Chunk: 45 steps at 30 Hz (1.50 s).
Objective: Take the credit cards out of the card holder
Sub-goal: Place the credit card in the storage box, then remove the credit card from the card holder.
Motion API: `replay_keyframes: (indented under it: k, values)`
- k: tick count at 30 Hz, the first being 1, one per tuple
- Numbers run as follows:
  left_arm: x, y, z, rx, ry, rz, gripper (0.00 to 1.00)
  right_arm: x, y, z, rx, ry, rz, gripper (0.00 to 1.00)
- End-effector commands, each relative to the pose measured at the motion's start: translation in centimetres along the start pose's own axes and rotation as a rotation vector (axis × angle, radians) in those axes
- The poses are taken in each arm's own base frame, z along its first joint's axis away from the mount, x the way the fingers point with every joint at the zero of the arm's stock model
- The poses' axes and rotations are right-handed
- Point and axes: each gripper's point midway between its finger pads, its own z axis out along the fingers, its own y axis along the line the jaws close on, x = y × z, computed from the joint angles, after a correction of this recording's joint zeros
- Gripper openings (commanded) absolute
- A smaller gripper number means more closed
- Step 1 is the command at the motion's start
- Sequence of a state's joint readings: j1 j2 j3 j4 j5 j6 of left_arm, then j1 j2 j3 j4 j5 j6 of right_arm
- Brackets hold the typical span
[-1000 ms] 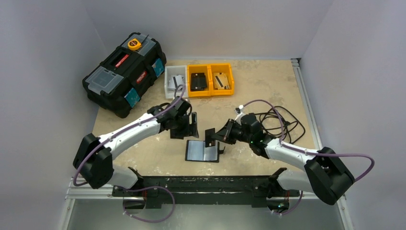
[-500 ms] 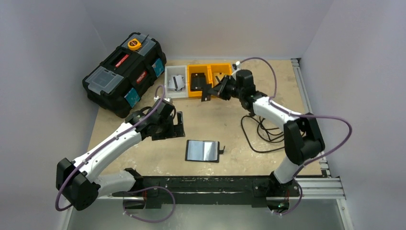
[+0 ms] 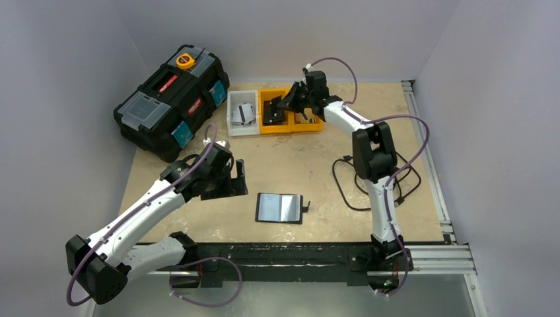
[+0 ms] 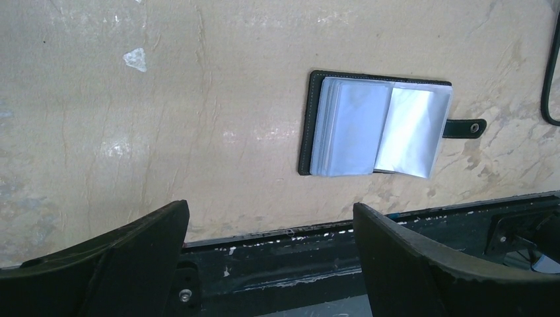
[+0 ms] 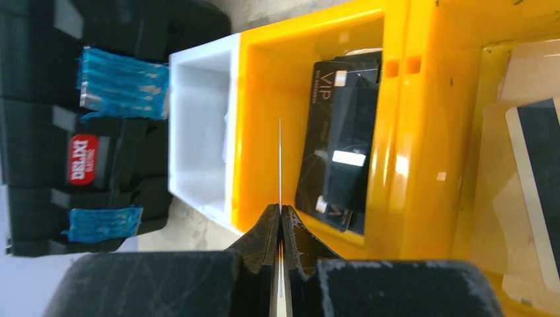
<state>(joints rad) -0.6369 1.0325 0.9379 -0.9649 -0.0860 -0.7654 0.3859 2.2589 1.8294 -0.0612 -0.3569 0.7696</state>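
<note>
The black card holder lies open on the table near the front edge, snap tab to the right. In the left wrist view the card holder shows pale bluish-white plastic sleeves with no cards visible in them. My left gripper is open and empty, to the left of the holder; in its own view the holder lies ahead and to the right. My right gripper is shut on a thin card, seen edge-on, over the left yellow bin.
A white bin and two yellow bins stand at the back; black cards lie in the left yellow one. A large black toolbox is back left. A black cable lies right. A black rail runs along the front.
My right arm swung from beside the card holder to the far bins, carrying a card. My left arm drew back to the left, away from the holder.
</note>
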Motion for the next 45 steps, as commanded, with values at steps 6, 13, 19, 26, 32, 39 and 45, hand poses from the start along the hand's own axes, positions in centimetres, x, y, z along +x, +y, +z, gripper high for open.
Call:
replay_keyframes:
  k: [6,13,19,26,32,39,45]
  values:
    - [-0.1,0.3,-0.3,0.000,-0.013,0.004,0.95,-1.2,-0.7,2.1,0.055,0.015,-0.050,0.03]
    - [0.0,0.1,-0.2,0.010,-0.008,0.001,0.95,-1.7,-0.2,1.7,0.066,0.004,-0.057,0.29]
    - [-0.1,0.0,-0.2,0.013,-0.012,0.000,0.95,-2.8,1.5,-0.5,0.116,-0.027,-0.094,0.47]
    - [-0.3,-0.1,0.0,0.019,-0.021,-0.003,0.96,-0.1,3.4,-5.9,0.180,-0.019,-0.144,0.61]
    - [-0.5,-0.8,0.9,0.035,-0.008,-0.010,0.96,5.2,5.0,-11.3,0.179,0.013,-0.174,0.73]
    - [-1.2,-1.2,1.5,0.036,-0.004,-0.017,0.96,14.2,5.3,-16.0,0.174,0.093,-0.177,0.73]
    - [-1.5,-1.3,1.9,0.036,0.002,-0.026,0.96,20.8,4.8,-18.7,0.181,0.160,-0.169,0.73]
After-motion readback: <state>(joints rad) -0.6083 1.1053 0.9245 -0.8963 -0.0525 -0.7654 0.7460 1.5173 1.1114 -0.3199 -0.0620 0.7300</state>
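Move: The black card is already pinched in the right gripper; the middle of the orange box with the black cards lies about 3 cm ahead of that gripper, 3 cm left and 10 cm below. Beside that box, level with it, the white box is 12 cm left and the tan-card box 12 cm right. The open card holder is roughly 36 cm behind the gripper, 2 cm left. From the left gripper the black-card box is some 31 cm ahead, 13 cm right. Lower the right gripper about 4 cm and slightly forward into the black-card box, then open the fingers to let go of the card. Ease up, then draw back some 28 cm towards the open card holder in an arc, climbing over the boxes' near rim and sinking again, fingers open, wrist rolling left side down about 15 degrees. ##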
